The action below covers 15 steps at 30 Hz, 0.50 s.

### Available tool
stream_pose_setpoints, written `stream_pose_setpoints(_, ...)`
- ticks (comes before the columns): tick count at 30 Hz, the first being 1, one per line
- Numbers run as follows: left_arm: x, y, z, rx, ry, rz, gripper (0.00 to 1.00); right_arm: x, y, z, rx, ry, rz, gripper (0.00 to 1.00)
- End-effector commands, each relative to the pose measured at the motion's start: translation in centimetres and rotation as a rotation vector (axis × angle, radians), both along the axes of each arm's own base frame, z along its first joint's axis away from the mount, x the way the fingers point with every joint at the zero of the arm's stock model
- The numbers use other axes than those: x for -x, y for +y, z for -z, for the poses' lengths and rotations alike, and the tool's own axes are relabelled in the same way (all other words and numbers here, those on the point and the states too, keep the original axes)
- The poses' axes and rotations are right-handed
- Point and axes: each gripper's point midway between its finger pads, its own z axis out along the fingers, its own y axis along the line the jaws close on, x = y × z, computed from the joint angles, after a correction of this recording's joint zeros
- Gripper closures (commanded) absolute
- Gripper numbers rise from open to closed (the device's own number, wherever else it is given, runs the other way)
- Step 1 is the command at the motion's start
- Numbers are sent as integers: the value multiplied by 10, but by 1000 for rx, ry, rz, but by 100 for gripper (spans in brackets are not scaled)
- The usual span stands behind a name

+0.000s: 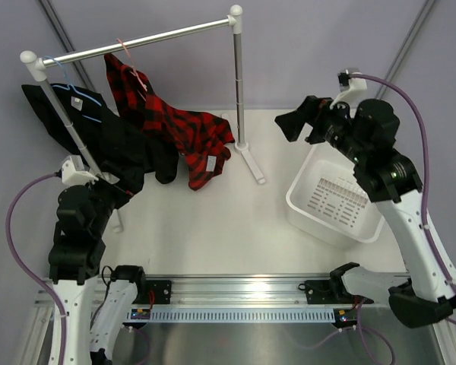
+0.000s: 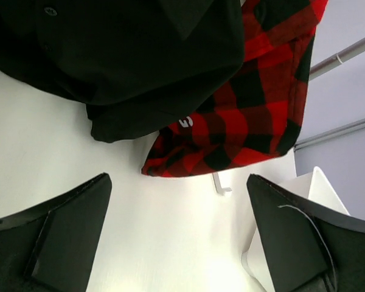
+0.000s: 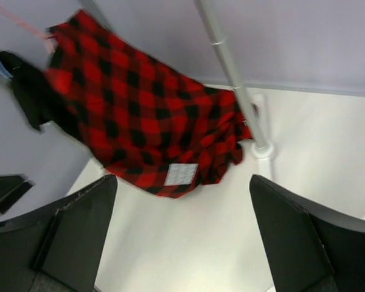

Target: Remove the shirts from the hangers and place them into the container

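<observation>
A red-and-black plaid shirt [image 1: 186,129] hangs from a pink hanger [image 1: 125,49] on the rail, its hem clear of the table. To its left a black shirt [image 1: 99,133] hangs on a light blue hanger [image 1: 70,82]. The white container [image 1: 342,201] stands at the right. My left gripper [image 1: 118,186] is open, beside the black shirt's hem; in the left wrist view [image 2: 179,237] the black shirt [image 2: 128,61] and the plaid shirt [image 2: 249,115] lie ahead, untouched. My right gripper [image 1: 292,122] is open above the container's far corner, facing the plaid shirt [image 3: 140,115], with nothing between its fingers [image 3: 182,237].
The silver rail [image 1: 137,42] runs across the back on two white-capped posts. The right post [image 1: 238,84] ends in a white foot [image 1: 251,163] on the table between the plaid shirt and the container. The left post [image 1: 76,129] slants down next to my left arm.
</observation>
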Motion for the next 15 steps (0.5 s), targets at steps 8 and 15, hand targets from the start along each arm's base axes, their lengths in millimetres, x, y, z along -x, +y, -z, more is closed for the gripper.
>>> stream_pose_setpoints(8,5,22,-118,-173,-128,-65,1,-28,16,31,4,81,-1,0)
stream_pose_setpoints(15,15,29,-89,-174,-96,-103,1,-9,141,8,148,58,-345,0)
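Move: The black shirt hangs about 15 cm ahead of the left hand, 4 cm to its left and some 8 cm higher; the plaid shirt is roughly 19 cm ahead and 11 cm right, 6 cm higher. From the right hand the plaid shirt lies about 16 cm ahead, 25 cm left and 8 cm lower; the container is some 16 cm right, 2 cm back and 38 cm below. Left hand rises some 11 cm before the black shirt; right dips, then swings left towards the plaid one. ##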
